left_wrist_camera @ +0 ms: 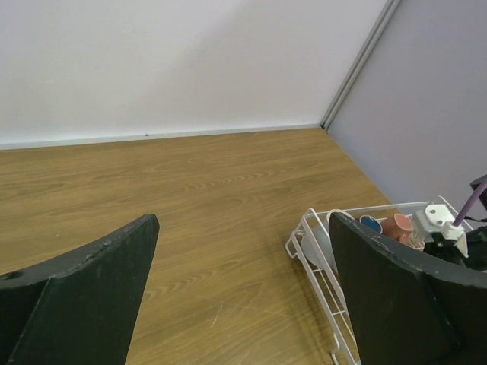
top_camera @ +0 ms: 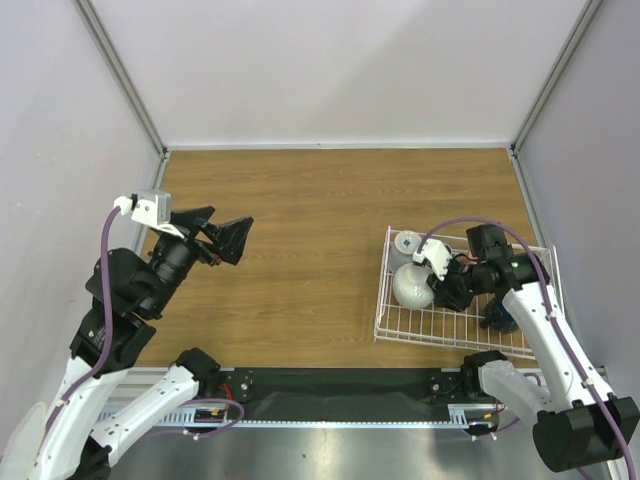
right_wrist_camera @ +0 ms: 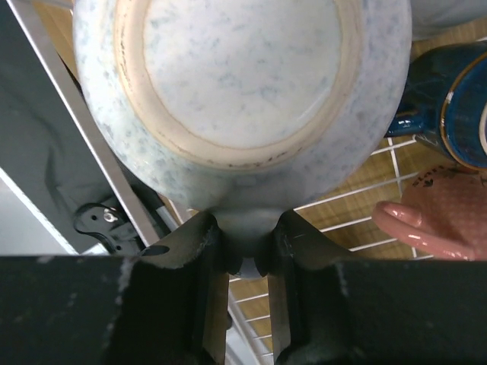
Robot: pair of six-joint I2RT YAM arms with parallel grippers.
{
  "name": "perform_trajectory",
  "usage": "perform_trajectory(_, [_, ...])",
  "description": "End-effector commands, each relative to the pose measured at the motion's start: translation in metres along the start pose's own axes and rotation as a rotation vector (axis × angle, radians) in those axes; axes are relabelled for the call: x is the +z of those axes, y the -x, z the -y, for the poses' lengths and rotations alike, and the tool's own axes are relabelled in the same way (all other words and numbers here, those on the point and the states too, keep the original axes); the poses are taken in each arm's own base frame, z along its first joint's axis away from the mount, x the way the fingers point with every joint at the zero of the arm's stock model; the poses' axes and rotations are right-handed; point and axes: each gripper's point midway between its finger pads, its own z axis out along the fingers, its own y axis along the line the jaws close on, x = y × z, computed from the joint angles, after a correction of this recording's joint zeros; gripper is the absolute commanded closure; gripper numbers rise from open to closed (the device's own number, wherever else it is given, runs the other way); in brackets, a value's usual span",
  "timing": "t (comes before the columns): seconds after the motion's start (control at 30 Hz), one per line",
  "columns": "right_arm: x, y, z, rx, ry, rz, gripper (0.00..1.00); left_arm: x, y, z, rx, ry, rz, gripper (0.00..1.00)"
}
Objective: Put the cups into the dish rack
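A pale grey-blue mug (right_wrist_camera: 243,76) is held upside down, tilted, just over the white wire dish rack (top_camera: 440,330), its base turned towards the right wrist camera. My right gripper (right_wrist_camera: 247,243) is shut on its handle; from above the gripper (top_camera: 440,285) sits over the rack beside the mug (top_camera: 412,285). A cream-white mug (top_camera: 408,242) stands at the rack's far left corner. A dark blue mug (right_wrist_camera: 456,99) and a reddish-pink cup (right_wrist_camera: 441,224) rest next to the held mug. My left gripper (top_camera: 225,238) hangs open and empty above the table's left side, far from the rack (left_wrist_camera: 319,266).
Grey walls close in the table at the back and both sides. The rack stands close to the right wall and the table's near edge. Bare wooden tabletop (top_camera: 300,210) stretches between my left gripper and the rack.
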Motion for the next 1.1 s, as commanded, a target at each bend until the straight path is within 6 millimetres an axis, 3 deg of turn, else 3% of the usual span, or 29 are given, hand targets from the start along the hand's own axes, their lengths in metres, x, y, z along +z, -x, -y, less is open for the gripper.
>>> perform_trajectory(0.0, [0.005,0.018,0.015,-0.142,-0.026,0.086,1.00,-0.006,0.011,-0.003,-0.009,0.017,0.033,0.00])
perform_trajectory(0.23, [0.030,0.003,0.008,-0.131,0.029,0.085,1.00,-0.008,0.007,-0.008,-0.008,0.047,0.020,0.00])
perform_trajectory(0.5, [0.039,-0.005,0.021,-0.132,-0.041,0.074,1.00,-0.013,0.002,-0.014,-0.038,0.070,0.022,0.01])
perform_trajectory(1.07, [0.061,-0.008,0.019,-0.131,-0.006,0.082,1.00,-0.018,0.010,-0.014,-0.049,0.081,0.040,0.00])
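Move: The white cup hangs bottom-up from its handle in the right fingers. Its free spot, the rack's front left corner, is about 6 cm left, 1 cm ahead and 11 cm below that hand. The grey cup stands some 10 cm beyond the spot; the small blue cup is about 10 cm ahead and 3 cm right of the hand, the pink cup about 9 cm ahead and 12 cm right. From the left hand the spot lies roughly 37 cm right, about level, 37 cm below. Lower the right gripper about 6 cm, keeping its pinch on the white cup's handle, to bring the upturned cup down into the front left corner of the rack, in front of the grey cup. Let most of the drop come first, then ease some 1.5 cm forward and slightly left while sinking the last bit; turn the wrist only about 5 degrees counter-clockwise. ##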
